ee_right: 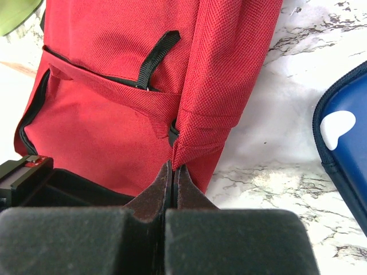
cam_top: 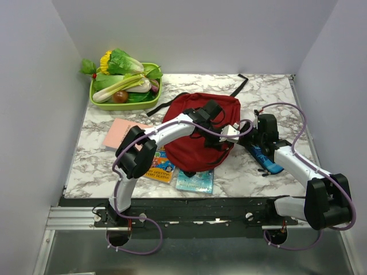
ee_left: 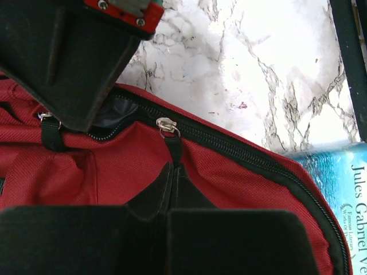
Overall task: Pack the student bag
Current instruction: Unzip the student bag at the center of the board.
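The student bag (cam_top: 192, 150), dark red with black zipper trim, lies in the middle of the marble table. In the left wrist view my left gripper (ee_left: 173, 169) is shut on the black zipper pull (ee_left: 174, 150) that hangs from the metal slider (ee_left: 166, 125) on the bag's (ee_left: 229, 172) edge zipper. My right gripper (ee_right: 174, 167) is shut on a fold of red fabric at the bag's (ee_right: 114, 126) corner seam. From above, both grippers meet at the bag's right side, the left gripper (cam_top: 225, 139) beside the right gripper (cam_top: 243, 130).
A blue pencil case (cam_top: 266, 159) (ee_right: 344, 149) lies right of the bag, under the right arm. A teal book (cam_top: 195, 182) (ee_left: 344, 183) and a colourful book (cam_top: 162, 166) lie at the front, a pink notebook (cam_top: 117, 133) at the left. A green tray (cam_top: 123, 106) of vegetables stands back left.
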`<state>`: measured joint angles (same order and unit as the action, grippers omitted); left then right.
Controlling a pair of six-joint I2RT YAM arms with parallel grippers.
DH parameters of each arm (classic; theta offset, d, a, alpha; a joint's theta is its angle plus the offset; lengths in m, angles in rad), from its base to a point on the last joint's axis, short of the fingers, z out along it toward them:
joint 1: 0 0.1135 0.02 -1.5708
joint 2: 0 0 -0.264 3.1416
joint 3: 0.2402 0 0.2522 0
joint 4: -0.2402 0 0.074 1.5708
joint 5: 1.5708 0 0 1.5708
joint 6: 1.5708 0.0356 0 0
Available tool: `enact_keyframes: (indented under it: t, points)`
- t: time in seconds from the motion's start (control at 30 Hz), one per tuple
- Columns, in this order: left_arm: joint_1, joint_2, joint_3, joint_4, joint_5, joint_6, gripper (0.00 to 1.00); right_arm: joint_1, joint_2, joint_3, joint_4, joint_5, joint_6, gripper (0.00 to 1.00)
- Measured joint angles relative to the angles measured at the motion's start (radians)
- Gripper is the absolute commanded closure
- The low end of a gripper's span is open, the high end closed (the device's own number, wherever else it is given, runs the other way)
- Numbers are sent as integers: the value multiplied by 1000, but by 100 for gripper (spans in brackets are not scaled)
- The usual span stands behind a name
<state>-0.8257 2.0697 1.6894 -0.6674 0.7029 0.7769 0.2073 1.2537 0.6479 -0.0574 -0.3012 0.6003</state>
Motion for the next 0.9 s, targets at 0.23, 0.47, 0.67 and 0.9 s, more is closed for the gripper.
enact_keyframes:
  t: [0.23, 0.47, 0.67, 0.9]
  points:
    - [1, -91, -53, -12, -3, -3, 100, 0, 40, 26, -7, 5, -3, 100]
    - [2, -267, -196, -54, -4, 34, 100, 0, 91, 99, -22, 45, -24, 100]
    - [13, -368, -338, -55, -23, 54, 100, 0, 138, 160, -53, 81, -48, 99]
    - [26, -452, -428, 22, -63, 35, 100, -7, 219, 292, -137, 132, -79, 46]
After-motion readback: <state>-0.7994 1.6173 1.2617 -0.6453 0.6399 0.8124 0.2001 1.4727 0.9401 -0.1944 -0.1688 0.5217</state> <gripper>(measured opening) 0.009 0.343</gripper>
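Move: The left fingers already hold the zip pull on the bag's near right edge; the black tab where the track leads lies about 13 cm left, 10 cm back and a little lower. The blue book's middle is some 11 cm left and 13 cm back. The right fingers are shut on the bag's right side, with the tab roughly 22 cm left and 15 cm back, and the blue case about 9 cm right and 7 cm back. Left hand drags zip pull some 10 cm left and back, rising; right tugs bag forward 6 cm, opening. ##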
